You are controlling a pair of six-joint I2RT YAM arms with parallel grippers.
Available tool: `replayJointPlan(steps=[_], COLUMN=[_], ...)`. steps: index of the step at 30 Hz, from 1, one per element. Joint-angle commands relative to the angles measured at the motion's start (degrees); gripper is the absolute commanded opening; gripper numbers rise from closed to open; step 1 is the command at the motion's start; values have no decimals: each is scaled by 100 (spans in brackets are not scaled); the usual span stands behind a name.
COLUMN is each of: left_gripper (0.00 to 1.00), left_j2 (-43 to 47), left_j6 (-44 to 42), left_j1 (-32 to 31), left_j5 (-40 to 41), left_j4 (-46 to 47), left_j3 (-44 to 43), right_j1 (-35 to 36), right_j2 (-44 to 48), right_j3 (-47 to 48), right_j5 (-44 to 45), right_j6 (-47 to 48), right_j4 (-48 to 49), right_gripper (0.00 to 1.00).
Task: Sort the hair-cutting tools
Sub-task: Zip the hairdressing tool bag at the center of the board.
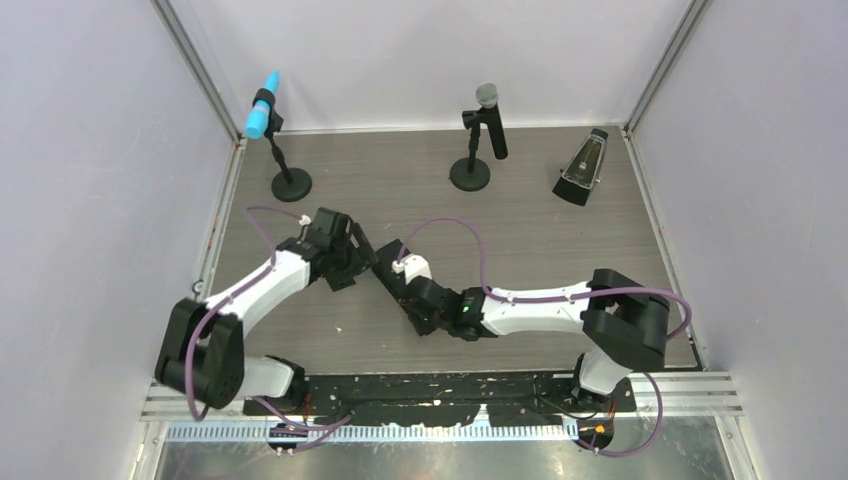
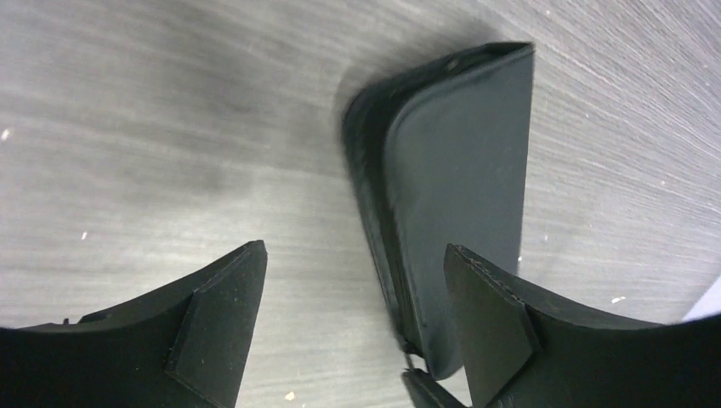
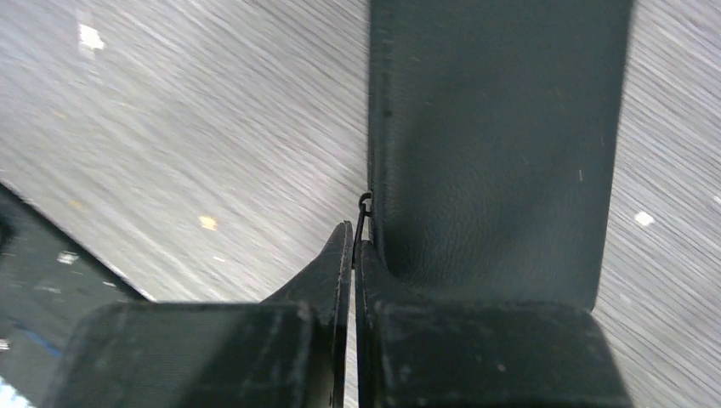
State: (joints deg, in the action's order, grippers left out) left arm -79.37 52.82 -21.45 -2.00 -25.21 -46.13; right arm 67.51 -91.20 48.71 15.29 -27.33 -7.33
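A black zip case [image 1: 388, 268] lies on the wood-grain table between my two grippers. No hair-cutting tools are in view. The left wrist view shows the case [image 2: 459, 187] with its zipped edge running up between the fingers. My left gripper [image 2: 353, 251] stands open over the case's end, its right finger [image 2: 493, 323] above the lid. My right gripper [image 3: 353, 238] is shut on the thin metal zip pull [image 3: 364, 211] at the edge of the case [image 3: 493, 144]. From above, the left gripper [image 1: 357, 255] and the right gripper [image 1: 418, 298] sit at opposite ends of the case.
A microphone with a blue head [image 1: 265, 115] stands at the back left on a round base [image 1: 291, 184]. A grey-headed microphone [image 1: 487, 118] stands at the back middle. A dark wedge-shaped object [image 1: 583, 168] sits at the back right. Walls close in the table on three sides.
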Motion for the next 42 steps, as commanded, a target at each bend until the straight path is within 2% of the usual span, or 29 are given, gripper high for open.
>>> replayJointPlan(steps=[1,7,12,15,20,23,26,29,30,35,42], left_gripper=[80,80,70,59,51,41,27,3,0,0,0], left_j2=[1009,1809,1764,1544,1303,1121,997,950,937,915,800], left_j6=[442,794,1029,1159,1388,1450,1476,1449,1420,1101,782], left_j1=[10,-53,-410,-641,-1064,-1098,-1101,-1104,-1100,-985,-852], left_j5=[-68,-619,-906,-1055,-877,-850,-848,-810,-782,-533,-646], left_j4=[46,454,813,984,1183,1147,1133,1096,1007,534,401], left_j3=[610,1378,1554,1539,1504,1499,1484,1457,1430,1212,1168], right_j1=[292,360,360,358,359,360,358,364,361,360,130], right_j2=[-299,-548,-577,-547,-527,-499,-428,-330,-272,171,1200], right_j3=[681,923,839,791,740,697,597,477,457,61,-852], right_j5=[-44,-29,-25,14,18,37,88,107,126,398,1187], right_j6=[-302,-265,-305,-321,-348,-335,-335,-318,-304,-192,-219], right_j4=[653,707,707,709,707,707,707,687,623,21,-643], right_gripper=[5,5,5,5,5,5,5,5,5,5,5])
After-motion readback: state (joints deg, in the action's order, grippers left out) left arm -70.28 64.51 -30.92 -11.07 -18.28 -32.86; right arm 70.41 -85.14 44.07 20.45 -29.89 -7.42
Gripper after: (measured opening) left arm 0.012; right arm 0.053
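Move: The tool bag's middle lies some 5 cm back and 8 cm to the right of the open left hand, about 3 cm below it. The zip pull, already held in the right fingers at the bag's near end, is roughly 11 cm back and 10 cm right of the left hand. From the right hand the bag's middle is about 7 cm ahead and 2 cm left, 1 cm lower. Left draws back-right about 9 cm and pinches the bag's zip edge; right, keeping the pull, swings left, returns. ##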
